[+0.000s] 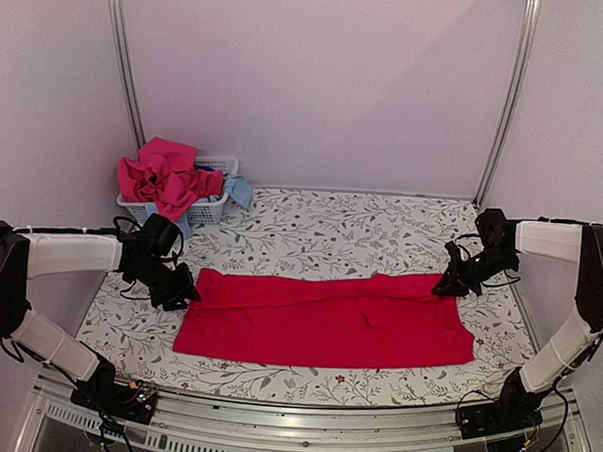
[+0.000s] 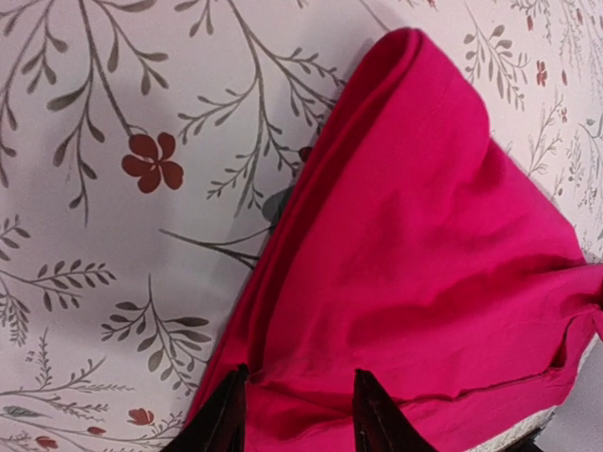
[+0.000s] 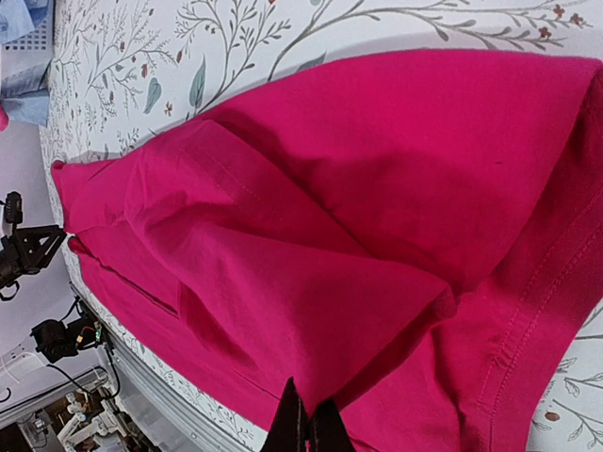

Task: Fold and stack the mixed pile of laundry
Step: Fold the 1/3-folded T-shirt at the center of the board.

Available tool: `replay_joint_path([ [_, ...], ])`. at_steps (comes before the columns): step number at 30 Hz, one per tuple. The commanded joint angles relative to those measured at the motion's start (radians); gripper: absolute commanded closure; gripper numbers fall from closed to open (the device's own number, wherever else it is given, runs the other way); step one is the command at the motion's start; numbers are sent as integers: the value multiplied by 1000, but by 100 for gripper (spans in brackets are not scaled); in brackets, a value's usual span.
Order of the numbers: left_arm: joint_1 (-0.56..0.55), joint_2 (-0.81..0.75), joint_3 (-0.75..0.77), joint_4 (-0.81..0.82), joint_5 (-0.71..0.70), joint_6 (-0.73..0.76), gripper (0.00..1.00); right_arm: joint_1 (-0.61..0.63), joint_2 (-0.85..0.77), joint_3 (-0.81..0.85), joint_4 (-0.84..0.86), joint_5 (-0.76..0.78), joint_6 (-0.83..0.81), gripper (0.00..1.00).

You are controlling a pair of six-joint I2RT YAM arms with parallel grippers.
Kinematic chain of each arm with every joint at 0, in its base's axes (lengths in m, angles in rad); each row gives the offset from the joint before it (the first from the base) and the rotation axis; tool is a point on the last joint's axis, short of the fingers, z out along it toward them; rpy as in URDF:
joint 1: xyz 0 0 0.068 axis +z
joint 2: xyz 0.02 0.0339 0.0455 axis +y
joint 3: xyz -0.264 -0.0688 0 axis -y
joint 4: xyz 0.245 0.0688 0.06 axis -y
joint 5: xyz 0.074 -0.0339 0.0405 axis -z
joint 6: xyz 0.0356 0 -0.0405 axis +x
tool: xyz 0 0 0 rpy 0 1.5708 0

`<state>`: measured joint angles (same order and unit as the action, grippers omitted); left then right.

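A large bright red garment [image 1: 327,322] lies flat across the middle of the table, folded lengthwise. My left gripper [image 1: 184,289] is at its left end. In the left wrist view the left gripper [image 2: 300,405] has its fingers apart, tips down on the red cloth [image 2: 424,245], which bunches between them. My right gripper [image 1: 445,286] is at the garment's far right corner. In the right wrist view the right gripper [image 3: 308,424] is shut on a raised fold of the red cloth [image 3: 377,188]. The rest of the laundry pile [image 1: 164,175], red-pink pieces and a light blue one [image 1: 238,190], fills the basket.
A white slatted basket [image 1: 207,210] stands at the back left corner on the flower-printed table cover [image 1: 331,237]. Walls close the table at the back and on both sides. A metal rail [image 1: 293,421] runs along the near edge.
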<state>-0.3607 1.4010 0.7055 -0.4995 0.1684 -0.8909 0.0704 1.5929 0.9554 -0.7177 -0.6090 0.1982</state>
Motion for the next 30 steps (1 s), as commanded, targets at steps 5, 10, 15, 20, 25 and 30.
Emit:
replay_joint_path([
  [5, 11, 56, 7, 8, -18, -6, 66, -4, -40, -18, -1, -2, 4, 100],
  [10, 12, 76, 20, -18, -34, -6, 67, -5, -39, -15, 0, -1, 6, 100],
  [15, 16, 76, 14, -7, -37, -2, 67, -5, -37, -19, 5, -1, 9, 100],
  [20, 16, 80, 35, 7, -33, 13, 78, -5, -36, -23, 7, 0, 9, 100],
  [25, 16, 63, 64, -9, -47, 18, 96, -6, -39, -13, 4, 9, 10, 100],
  [30, 17, 46, 118, -53, -66, 29, 100, -5, -44, 39, 1, 36, 18, 100],
])
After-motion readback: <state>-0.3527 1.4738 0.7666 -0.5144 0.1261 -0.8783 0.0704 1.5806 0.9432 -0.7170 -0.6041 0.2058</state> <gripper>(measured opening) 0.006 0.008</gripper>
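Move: Just under the left fingertips, about 2 cm lower and 1 cm to the left, is the folded T-shirt's left edge. The T-shirt's far left corner lies roughly 6 cm ahead and 2 cm right of the left hand, its near left corner about 10 cm back and 3 cm left; the laundry basket stands some 24 cm ahead, about 1 cm left. From the right hand, that left edge is about 45 cm left and 5 cm back. Sinking about 2 cm onto the T-shirt's left edge with part-open fingers, the left hand pauses there, then shuts them to pinch the cloth while drawing forward about 2 cm and back up nearly as far, towards the basket side. The right hand stays in place, keeping its closed grip on the T-shirt's right end. ##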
